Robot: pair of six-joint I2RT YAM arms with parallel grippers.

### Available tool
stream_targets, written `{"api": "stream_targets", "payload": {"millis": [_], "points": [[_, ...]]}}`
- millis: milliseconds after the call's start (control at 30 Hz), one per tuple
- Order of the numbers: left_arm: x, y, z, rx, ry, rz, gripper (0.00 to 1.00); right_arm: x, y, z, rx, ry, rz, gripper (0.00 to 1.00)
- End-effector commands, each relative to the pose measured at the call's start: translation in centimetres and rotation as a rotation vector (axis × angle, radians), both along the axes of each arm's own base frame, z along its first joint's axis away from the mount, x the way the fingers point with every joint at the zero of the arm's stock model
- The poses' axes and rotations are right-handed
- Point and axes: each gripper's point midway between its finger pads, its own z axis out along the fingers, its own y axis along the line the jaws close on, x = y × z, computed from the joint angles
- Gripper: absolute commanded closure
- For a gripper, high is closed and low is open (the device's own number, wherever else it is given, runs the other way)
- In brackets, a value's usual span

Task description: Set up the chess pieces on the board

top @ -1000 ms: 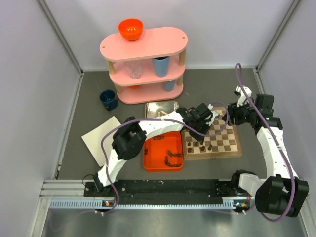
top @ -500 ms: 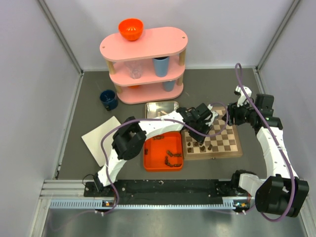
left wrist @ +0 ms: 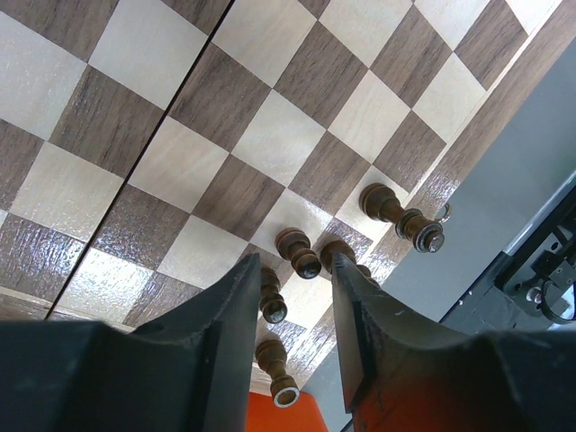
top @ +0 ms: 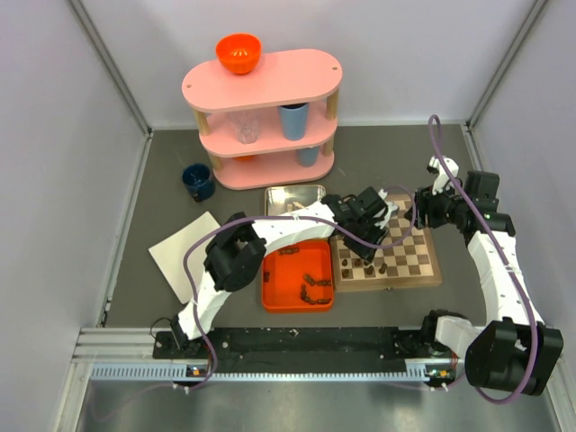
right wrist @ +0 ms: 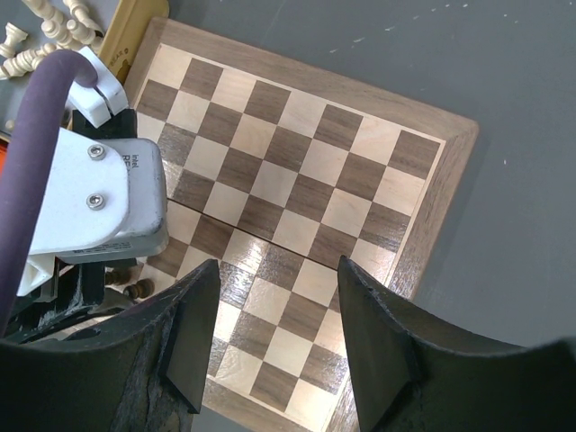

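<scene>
The board point(top: 412, 261) lies right of centre, with a few dark chess pieces point(top: 369, 266) along its near-left squares. My left gripper point(top: 364, 236) hangs over that corner. In the left wrist view it point(left wrist: 295, 263) is open, and a dark pawn point(left wrist: 299, 253) stands upright just past its fingertips, touching neither finger. More dark pawns point(left wrist: 270, 299) and a taller dark piece point(left wrist: 402, 216) stand close by. My right gripper point(top: 417, 216) hovers over the board's far edge. It point(right wrist: 277, 265) is open with only bare squares point(right wrist: 297, 193) between its fingers.
An orange tray point(top: 273, 301) left of the board holds loose dark pieces point(top: 312, 286). Behind it a silver tin point(top: 295, 193) holds cream pieces point(right wrist: 45, 31). A pink shelf point(top: 263, 117), a blue cup point(top: 197, 181) and a white sheet point(top: 184, 247) stand further left.
My left gripper's jaws have spread from shut to open. Neither arm has shifted noticeably.
</scene>
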Motion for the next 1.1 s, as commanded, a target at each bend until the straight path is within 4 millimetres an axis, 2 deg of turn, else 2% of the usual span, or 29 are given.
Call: {"api": "stream_targets", "payload": {"millis": [0, 200, 233, 400, 433, 500, 533, 567, 600, 633, 667, 700, 733, 767, 800, 833, 867, 900, 933, 967, 1000, 1033, 1067], "points": [[1.3, -1.5, 4.7, -0.108, -0.063, 0.026, 0.56, 0.6, 0.0, 0.5, 0.011, -0.033, 0.005, 0.45], [2.3, -1.4, 7.9, -0.184, -0.099, 0.06, 0.5, 0.5, 0.0, 0.5, 0.011, -0.038, 0.009, 0.45], [2.4, -1.5, 9.0, -0.212, -0.114, 0.062, 0.49, 0.5, 0.0, 0.5, 0.012, -0.036, 0.009, 0.45], [3.7, -0.3, 11.4, -0.275, -0.159, 0.109, 0.43, 0.5, 0.1, 0.7, 0.01, -0.047, 0.013, 0.45], [3.7, 0.1, 12.9, -0.304, -0.177, 0.114, 0.41, 0.4, 0.1, 0.8, 0.011, -0.049, 0.018, 0.45], [4.4, 1.2, 13.5, -0.324, -0.208, 0.138, 0.38, 0.3, 0.3, 1.0, 0.013, -0.058, 0.027, 0.45], [4.2, 2.2, 14.5, -0.342, -0.229, 0.148, 0.37, 0.2, 0.6, 1.1, 0.022, -0.064, 0.047, 0.45], [5.1, 2.8, 15.4, -0.367, -0.265, 0.172, 0.37, 0.1, 0.9, 1.3, 0.03, -0.07, 0.065, 0.45], [5.2, 3.9, 17.8, -0.413, -0.305, 0.187, 0.34, -0.1, 1.2, 1.5, 0.037, -0.08, 0.081, 0.44], [5.1, 4.9, 17.0, -0.401, -0.309, 0.197, 0.32, -0.4, 2.0, 1.9, 0.057, -0.101, 0.129, 0.43], [5.8, 6.2, 17.7, -0.409, -0.344, 0.214, 0.31, -0.7, 2.4, 2.1, 0.07, -0.107, 0.158, 0.4], [5.9, 7.5, 20.4, -0.459, -0.409, 0.237, 0.29, -0.9, 2.8, 2.4, 0.083, -0.121, 0.186, 0.39], [6.0, 9.0, 19.5, -0.434, -0.42, 0.267, 0.24, -1.4, 3.7, 3.1, 0.111, -0.146, 0.237, 0.34], [6.7, 10.5, 20.1, -0.436, -0.46, 0.295, 0.22, -1.6, 4.2, 3.9, 0.124, -0.169, 0.273, 0.24], [6.7, 12.1, 22.8, -0.496, -0.523, 0.318, 0.18, -2.4, 5.4, 4.6, 0.17, -0.182, 0.343, 0.17], [6.5, 13.5, 21.3, -0.478, -0.527, 0.321, 0.1, -2.8, 6.0, 5.3, 0.169, -0.218, 0.401, 0.01], [7.3, 15.4, 21.6, -0.486, -0.549, 0.358, 0.04, -3.3, 6.7, 5.6, 0.18, -0.228, 0.448, 0.01], [6.8, 17.0, 23.2, -0.524, -0.579, 0.371, 0.01, -4.2, 7.8, 5.9, 0.217, -0.222, 0.515, 0.01], [6.3, 17.9, 21.9, -0.521, -0.563, 0.352, 0.01, -4.5, 8.4, 6.2, 0.216, -0.246, 0.574, 0.01], [7.1, 19.8, 21.9, -0.516, -0.573, 0.387, 0.01, -5.2, 9.7, 5.9, 0.246, -0.229, 0.644, 0.01], [6.6, 21.1, 22.5, -0.524, -0.593, 0.392, 0.01, -6.6, 10.9, 6.2, 0.317, -0.219, 0.724, 0.01], [6.9, 22.9, 20.9, -0.473, -0.594, 0.41, 0.01, -6.8, 11.7, 6.5, 0.303, -0.258, 0.791, 0.01], [6.8, 23.9, 20.4, -0.444, -0.606, 0.418, 0.01, -7.9, 13.6, 6.3, 0.318, -0.237, 0.881, 0.01]]}}
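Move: Just under the left fingertips, about 2 cm down, stands the dark chess piece set on the board, with other placed pieces close by. The dark piece lying in the far end of the orange bin is roughly 20 cm left of this hand and 3 ahead, and the white pieces in the metal tray are some 17 left and 14 ahead. From the right hand, that far-end bin piece lies about 34 cm left and 4 back; the bin's nearer cluster is 28 left, 16 back. Rising off the standing dark piece, the open left hand first climbs nearly straight, then sweeps quickly left and a little forward until high over the tray and bin, some 20 cm up and 20 left, opening fully while its fingers tilt flatter. The right hand waits, then swings left and somewhat back over the board towards the orange bin, turning about 30 degrees counter-clockwise and spreading its fingers wide. ##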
